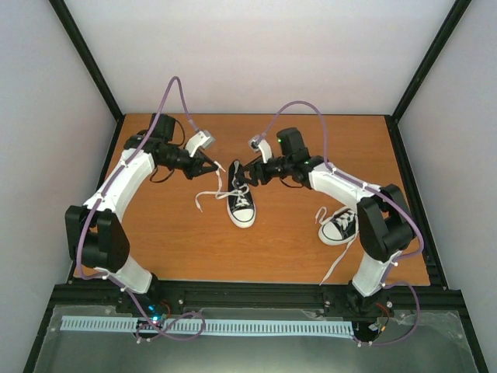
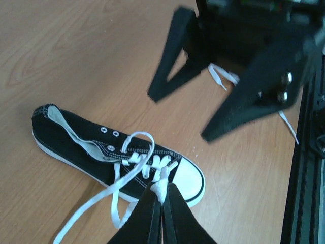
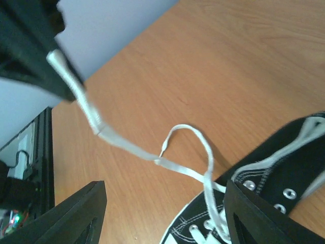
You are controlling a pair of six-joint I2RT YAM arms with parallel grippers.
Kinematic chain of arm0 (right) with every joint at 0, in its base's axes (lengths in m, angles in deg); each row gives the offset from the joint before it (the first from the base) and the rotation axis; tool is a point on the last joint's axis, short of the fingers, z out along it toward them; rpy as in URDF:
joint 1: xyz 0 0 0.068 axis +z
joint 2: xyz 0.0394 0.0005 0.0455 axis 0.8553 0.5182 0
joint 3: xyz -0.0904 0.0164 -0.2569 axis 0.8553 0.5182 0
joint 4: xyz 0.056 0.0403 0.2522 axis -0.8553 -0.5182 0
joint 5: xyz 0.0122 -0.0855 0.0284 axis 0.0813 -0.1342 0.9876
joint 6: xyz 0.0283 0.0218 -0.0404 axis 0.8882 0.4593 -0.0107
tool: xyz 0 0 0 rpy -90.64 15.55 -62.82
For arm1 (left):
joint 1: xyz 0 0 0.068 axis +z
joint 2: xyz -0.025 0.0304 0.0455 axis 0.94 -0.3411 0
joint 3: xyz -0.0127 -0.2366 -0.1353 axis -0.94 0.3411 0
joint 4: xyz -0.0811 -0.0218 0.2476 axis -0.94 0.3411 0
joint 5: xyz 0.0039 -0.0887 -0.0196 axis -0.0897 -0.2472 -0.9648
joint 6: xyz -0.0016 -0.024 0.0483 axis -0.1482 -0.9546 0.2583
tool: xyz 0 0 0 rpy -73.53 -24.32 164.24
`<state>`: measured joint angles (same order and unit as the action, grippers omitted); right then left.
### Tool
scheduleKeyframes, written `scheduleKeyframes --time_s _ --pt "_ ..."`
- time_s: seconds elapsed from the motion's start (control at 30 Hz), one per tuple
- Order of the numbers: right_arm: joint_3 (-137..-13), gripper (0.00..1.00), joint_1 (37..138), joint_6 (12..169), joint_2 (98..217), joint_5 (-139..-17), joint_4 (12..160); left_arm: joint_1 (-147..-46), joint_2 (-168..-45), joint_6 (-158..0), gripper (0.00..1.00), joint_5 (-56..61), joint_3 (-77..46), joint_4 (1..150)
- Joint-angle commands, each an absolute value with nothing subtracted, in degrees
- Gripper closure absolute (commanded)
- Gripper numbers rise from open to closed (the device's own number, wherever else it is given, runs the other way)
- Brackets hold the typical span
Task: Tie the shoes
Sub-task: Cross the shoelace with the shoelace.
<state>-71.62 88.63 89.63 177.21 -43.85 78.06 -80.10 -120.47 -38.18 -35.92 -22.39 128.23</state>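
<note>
One of the shoes (image 1: 241,205), black with a white toe cap, lies mid-table, toe toward the arms. My left gripper (image 2: 162,195) is shut on a bunched white lace (image 2: 161,187) high up, left of the shoe's heel half. From those jaws the lace (image 3: 127,147) stretches down to the eyelets. My right gripper (image 3: 165,216) stands open over the shoe's (image 3: 284,188) laced part, nothing between its fingers (image 3: 71,218). From above, the left gripper (image 1: 218,167) and right gripper (image 1: 241,172) face each other closely at the shoe's heel half. The second shoe (image 1: 339,224) lies at the right.
A loose lace end (image 1: 208,196) trails on the wood left of the centre shoe. The second shoe's lace (image 1: 334,268) runs toward the table's near edge beside the right arm's base. Black frame rails (image 1: 404,148) border the table.
</note>
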Motion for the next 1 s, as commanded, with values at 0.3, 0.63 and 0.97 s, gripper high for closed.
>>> scheduleKeyframes --time_s 0.3,0.63,0.97 --pt "-74.3 0.42 94.0 82.9 184.5 -36.5 93.7 -79.9 -121.5 -45.8 0.99 -38.5 -25.4 121.4" --pt "-78.4 0.84 94.8 86.2 188.7 -40.1 92.4 -79.8 -122.5 -44.5 0.99 -42.1 -26.4 123.5" --pt "-78.6 0.97 89.6 91.5 188.4 -42.6 85.4 -80.6 -126.7 -27.5 0.36 -30.1 -19.5 123.2"
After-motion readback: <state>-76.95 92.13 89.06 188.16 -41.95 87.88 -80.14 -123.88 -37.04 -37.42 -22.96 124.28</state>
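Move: The left gripper already pinches the lace near its tip. The open right gripper stands about 8 cm to its right, nearly level and a little lower. From the right gripper, the held lace is some 6 cm to the left, neither ahead nor back, at about its own height. The near shoe lies about 15 cm below the right gripper and 3 cm ahead. The other lace's free end is some 14 cm left of the right gripper, 1 cm back and 18 cm down. Slide the open right gripper about 7 cm left, swinging it slightly counter-clockwise, and shut it on the lace close to the left fingertips while the left gripper eases some 2 cm forward and up and holds still. Then open the left fingers and let them sink about 2.5 cm, as the right keeps its pinch and draws back 2 cm right, forward and a bit down. ##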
